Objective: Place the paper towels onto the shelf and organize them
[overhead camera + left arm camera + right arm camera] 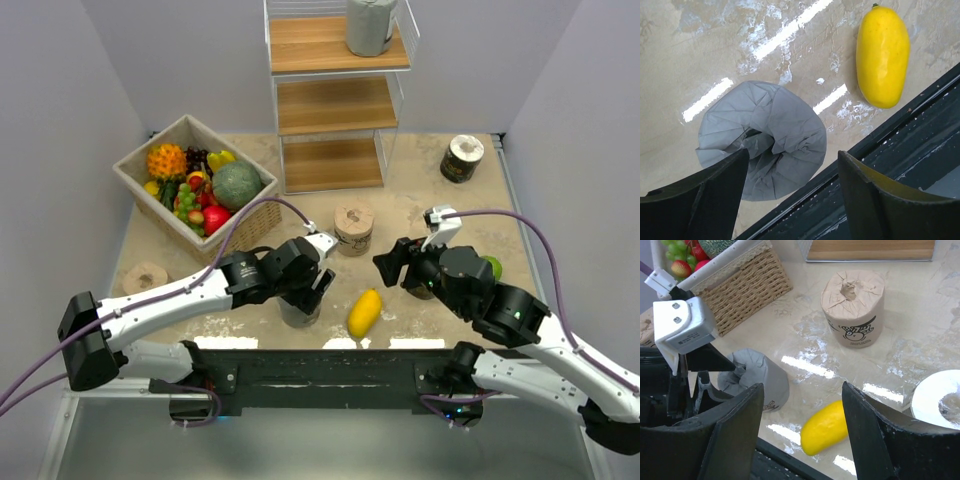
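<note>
A grey paper towel roll (298, 314) stands upright near the table's front edge. My left gripper (310, 285) hangs open just above it. In the left wrist view the roll (765, 135) lies partly between the open fingers, nearer the left finger (705, 200). My right gripper (392, 266) is open and empty, above the table near the yellow mango (826, 427). A second grey roll (370, 25) stands on the top board of the shelf (335, 105). Tan rolls stand at centre (353, 228) and far left (145, 277). One dark-wrapped roll (462, 158) stands back right; another's pale top (936, 399) shows by my right gripper.
A wicker basket (150, 160) full of fruit stands back left. The mango (364, 312) lies between the two arms near the front edge. A green fruit (492, 266) sits behind the right arm. The black mounting rail (880, 150) runs along the front edge.
</note>
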`<state>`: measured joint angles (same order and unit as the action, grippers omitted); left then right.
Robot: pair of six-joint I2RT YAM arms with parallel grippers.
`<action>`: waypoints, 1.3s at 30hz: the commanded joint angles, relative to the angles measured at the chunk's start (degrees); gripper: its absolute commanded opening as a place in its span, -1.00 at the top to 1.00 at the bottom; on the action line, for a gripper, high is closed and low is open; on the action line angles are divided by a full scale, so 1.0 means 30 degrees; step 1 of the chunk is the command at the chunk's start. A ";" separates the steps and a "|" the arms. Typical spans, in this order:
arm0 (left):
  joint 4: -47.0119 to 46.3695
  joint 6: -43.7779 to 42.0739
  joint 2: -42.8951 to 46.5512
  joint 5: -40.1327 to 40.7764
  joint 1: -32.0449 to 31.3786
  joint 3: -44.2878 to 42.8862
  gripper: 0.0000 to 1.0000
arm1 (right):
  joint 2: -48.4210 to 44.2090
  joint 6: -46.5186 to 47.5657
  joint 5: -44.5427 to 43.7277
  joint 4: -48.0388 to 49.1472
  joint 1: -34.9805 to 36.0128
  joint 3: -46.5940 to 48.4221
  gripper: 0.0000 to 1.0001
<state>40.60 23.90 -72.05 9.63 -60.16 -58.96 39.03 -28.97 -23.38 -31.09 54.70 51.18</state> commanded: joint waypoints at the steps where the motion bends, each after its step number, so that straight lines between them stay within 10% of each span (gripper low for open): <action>1: -0.1695 -0.1023 -0.0239 0.0102 -0.0161 0.0901 -0.52 | -0.0352 -0.0011 -0.0558 -0.0154 -0.0010 0.0431 -0.35; 13: -0.2605 -0.1375 -0.0738 0.0160 -0.0190 0.2134 -0.37 | -0.0235 0.0135 -0.0645 -0.0300 -0.0010 0.0548 -0.35; 25: -0.0645 -0.1521 -0.0329 0.3291 -0.0190 -0.0792 0.23 | 0.0174 0.0604 -0.0792 -0.0534 -0.0010 0.1543 -0.36; 39: 0.1796 -0.9618 -0.4542 1.0410 -0.0103 -1.7578 0.35 | 0.0497 0.0576 -0.0587 -0.0565 -0.0010 0.2980 -0.36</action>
<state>49.01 9.87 -81.58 30.15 -60.51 -100.40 40.16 -27.79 -24.53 -33.45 54.70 57.87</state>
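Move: The upright grey paper towel roll is just below the open left hand, its middle about 4 cm to the left, 1 cm ahead and 7 cm down. The yellow fruit lies some 12 cm to that hand's right and level with it, and the brown roll is about 20 cm ahead and 10 cm right. From the right hand, the grey roll is roughly 20 cm left, 2 cm back and 20 cm below. Straight down about 4 cm goes the left hand, one finger into the grey roll's core and the other outside it, and the fingers close to pinch the roll's right-hand wall. It then lifts fast, some 25 cm, easing forward towards the shelf while the fingers tip up and forward about 30 degrees. The empty right hand rises a little, about 4 cm. ##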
